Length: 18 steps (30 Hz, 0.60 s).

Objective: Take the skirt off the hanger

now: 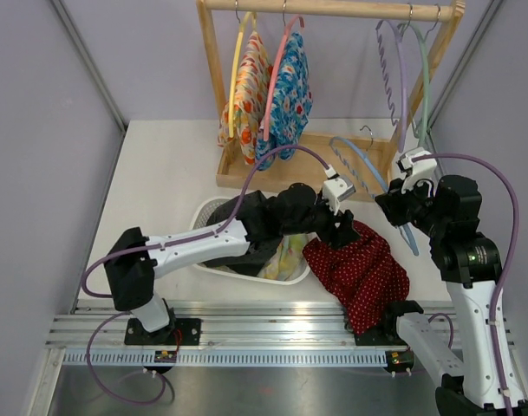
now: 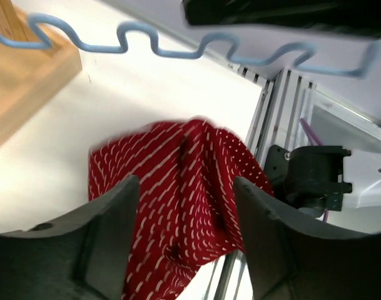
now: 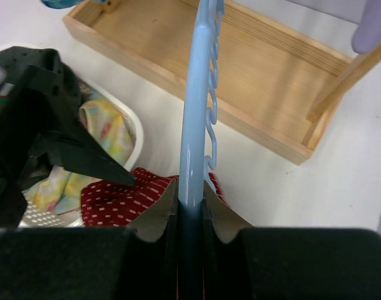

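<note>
The red skirt (image 1: 361, 270) with white dots lies crumpled on the table beside the basket, spilling toward the front rail. It is off the light blue hanger (image 1: 361, 160). My left gripper (image 1: 343, 227) hovers well above the skirt (image 2: 177, 187), jaws open, with nothing between its fingers (image 2: 115, 219). The wavy hanger (image 2: 177, 50) hangs beyond it. My right gripper (image 1: 394, 204) is shut on the hanger's bar (image 3: 196, 94), holding it above the table. The skirt (image 3: 109, 200) shows below the right gripper (image 3: 190, 187).
A white basket (image 1: 213, 204) holding dark and yellow clothes sits left of the skirt. The wooden rack's base (image 1: 246, 178) stands behind, with two patterned garments (image 1: 285, 95) and empty hangers (image 1: 394, 69) on its rail. A metal rail (image 1: 246, 329) runs along the front edge.
</note>
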### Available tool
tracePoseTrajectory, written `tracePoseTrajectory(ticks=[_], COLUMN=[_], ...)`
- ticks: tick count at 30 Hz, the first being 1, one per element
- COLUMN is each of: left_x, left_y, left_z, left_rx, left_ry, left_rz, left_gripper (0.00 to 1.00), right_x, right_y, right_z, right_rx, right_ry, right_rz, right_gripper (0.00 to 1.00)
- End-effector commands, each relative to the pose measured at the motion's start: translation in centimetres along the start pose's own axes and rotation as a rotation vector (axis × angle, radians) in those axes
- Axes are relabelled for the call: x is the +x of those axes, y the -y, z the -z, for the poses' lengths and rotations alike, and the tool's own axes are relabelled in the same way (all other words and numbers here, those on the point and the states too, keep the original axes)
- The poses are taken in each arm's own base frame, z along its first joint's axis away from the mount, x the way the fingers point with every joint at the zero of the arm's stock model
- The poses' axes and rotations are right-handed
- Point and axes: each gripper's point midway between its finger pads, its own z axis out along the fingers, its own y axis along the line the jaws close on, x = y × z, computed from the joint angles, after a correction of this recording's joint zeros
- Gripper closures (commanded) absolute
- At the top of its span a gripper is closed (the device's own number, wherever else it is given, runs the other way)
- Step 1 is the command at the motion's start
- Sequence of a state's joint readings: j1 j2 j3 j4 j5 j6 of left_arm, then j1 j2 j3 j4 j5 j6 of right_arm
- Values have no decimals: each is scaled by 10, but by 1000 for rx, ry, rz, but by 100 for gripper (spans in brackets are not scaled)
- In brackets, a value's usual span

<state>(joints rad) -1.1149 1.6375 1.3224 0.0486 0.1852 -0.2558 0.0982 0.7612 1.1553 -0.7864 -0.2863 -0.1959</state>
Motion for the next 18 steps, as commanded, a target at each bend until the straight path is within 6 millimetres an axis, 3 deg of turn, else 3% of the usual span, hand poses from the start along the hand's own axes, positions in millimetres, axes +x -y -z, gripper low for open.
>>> tracePoseTrajectory(ticks=[1, 5, 6, 9, 10, 12, 14, 15, 17, 18], left_x=[-40, -59, -70, -63, -66, -45, -41, -18, -14, 7], left_y=[21, 26, 31, 31, 33, 24, 13, 5, -2, -8], left_z=[7, 33, 48, 68, 84, 96, 115, 120, 140, 143], left_rx=[70, 67, 70, 53, 33, -18, -115, -153, -211, -231], left_ry=[133, 188, 215, 196, 202, 138, 130, 66, 75, 33], left_rz=[-9, -74, -113, -179, -190, -196, -193, -193, -181, -174], left_gripper=[24, 8, 5, 1, 1, 1, 1, 1, 1, 1], right_x=[-25, -45, -50, -75, -82, -105, -129, -136, -159, -169], right_y=[-19, -17, -16, -11, -9, -3, 3, 7, 15, 18], right_z=[7, 11, 12, 12, 12, 10, 7, 4, -1, -3], right_rx=[-116, -107, -102, -84, -78, -56, -29, -15, 13, 21], right_ry=[59, 82, 87, 111, 117, 142, 175, 183, 212, 233], right_rz=[33, 36, 30, 10, 4, -27, -71, -86, -127, -122], right_gripper=[100, 100, 100, 100, 100, 100, 100, 100, 100, 100])
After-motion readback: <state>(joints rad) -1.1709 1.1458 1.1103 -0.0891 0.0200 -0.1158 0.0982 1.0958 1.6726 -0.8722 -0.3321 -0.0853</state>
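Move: The red skirt, just out of the left fingers, lies with its middle about 6 cm right of the left hand, level with it fore and aft and some 22 cm below; the basket stands roughly 24 cm left and 10 cm ahead of that hand. From the right hand, the free stretch of rail for the blue hanger is about 29 cm ahead, 6 cm left and 29 cm up. The lavender hanger hangs 26 cm ahead, straight in line and 14 cm up; the green hanger is 6 cm right of it. Keeping its pinch on the bare blue hanger, the right hand shifts slightly left, then climbs about 11 cm and reaches some 5 cm forward towards the rail. The left hand, already clear of the red skirt, opens the rest of the way and backs off from it, about 11 cm left, 8 cm up and a little back, towards the basket, rolling some 15 degrees. ##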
